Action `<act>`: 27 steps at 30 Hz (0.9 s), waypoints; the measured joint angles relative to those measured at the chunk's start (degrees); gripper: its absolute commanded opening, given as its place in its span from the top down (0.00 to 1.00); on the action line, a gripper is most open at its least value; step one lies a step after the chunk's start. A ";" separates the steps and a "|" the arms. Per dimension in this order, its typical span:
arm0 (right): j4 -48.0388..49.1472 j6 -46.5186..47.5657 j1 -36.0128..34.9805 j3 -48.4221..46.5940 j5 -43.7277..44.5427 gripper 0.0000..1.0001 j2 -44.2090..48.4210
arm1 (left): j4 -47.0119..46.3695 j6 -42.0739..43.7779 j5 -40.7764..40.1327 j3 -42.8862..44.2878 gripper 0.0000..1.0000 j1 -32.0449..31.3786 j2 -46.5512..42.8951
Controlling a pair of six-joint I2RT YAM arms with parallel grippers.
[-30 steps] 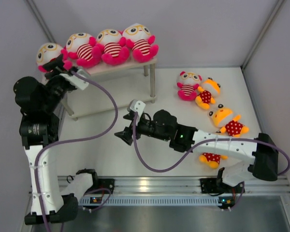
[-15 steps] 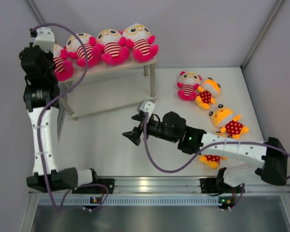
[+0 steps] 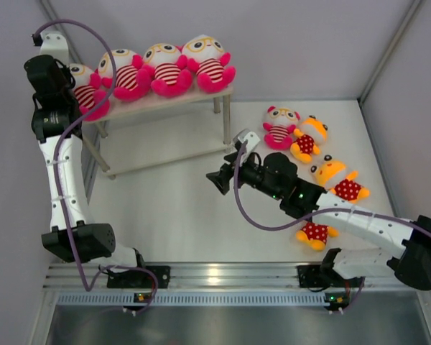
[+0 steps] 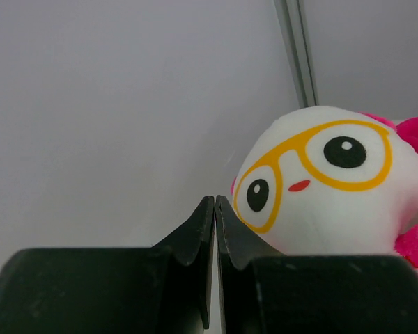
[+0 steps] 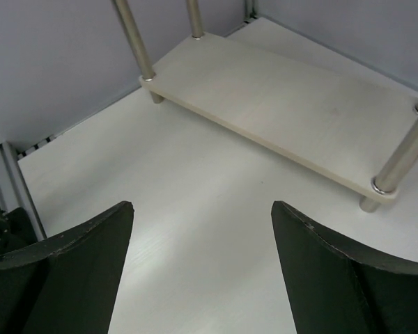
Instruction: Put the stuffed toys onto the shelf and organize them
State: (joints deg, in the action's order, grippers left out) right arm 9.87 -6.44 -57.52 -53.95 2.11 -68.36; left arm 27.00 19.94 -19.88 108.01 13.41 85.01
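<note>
Four stuffed toys with striped bodies sit in a row on the top board of the shelf [image 3: 208, 95]; the leftmost [image 3: 88, 92] is at its left end. My left gripper [image 3: 57, 75] is raised beside that toy, shut and holding nothing. In the left wrist view the shut gripper [image 4: 214, 198] is just left of the toy's white face [image 4: 327, 181]. A fifth striped toy [image 3: 280, 126] and three orange ones [image 3: 307, 140] [image 3: 337, 180] [image 3: 314, 233] lie on the table at the right. My right gripper [image 3: 219, 181] hovers open and holding nothing, left of them.
The shelf's lower board [image 5: 285, 104] lies bare ahead of my right gripper [image 5: 202, 205], with silver legs [image 5: 134, 38] at its corners. Grey walls close in the left, back and right sides. The arm bases sit on a metal rail [image 3: 215, 277] at the near edge.
My left gripper has shut empty, and its arm has sunk a little and drawn back to the far left; the leftmost toy stays on the shelf. My right arm has swung right, still open.
</note>
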 measured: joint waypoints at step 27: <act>-19.47 -18.95 59.08 -16.37 0.24 0.24 -31.58 | 11.74 0.00 9.25 -6.29 0.20 -0.04 -22.67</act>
State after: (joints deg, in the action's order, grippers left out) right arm -9.61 -25.39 1.56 -70.32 2.35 -99.94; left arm 38.74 19.94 -10.63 101.71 13.37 62.35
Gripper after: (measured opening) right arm 0.801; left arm 0.797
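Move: Ahead and far to the right of the open right hand, the upper orange toy lies about 34 cm forward, 37 cm right and 25 cm below. The striped panda on the table stands some 10 cm left of that toy and 4 cm farther out; the middle orange toy is 20 cm nearer and 9 cm farther right than it. From the shut left hand, the end shelf panda is roughly 7 cm ahead, 7 cm right and 4 cm lower. Swinging right and forward across the table, the right hand sweeps some 45 cm towards the upper orange toy while sinking nearly 20 cm; it turns about 65 degrees clockwise and tips its wide-open fingers down. The left hand first edges a centimetre forward beside the end shelf panda's head, then draws back about 13 cm, also rightward and a little up, opening wide. ##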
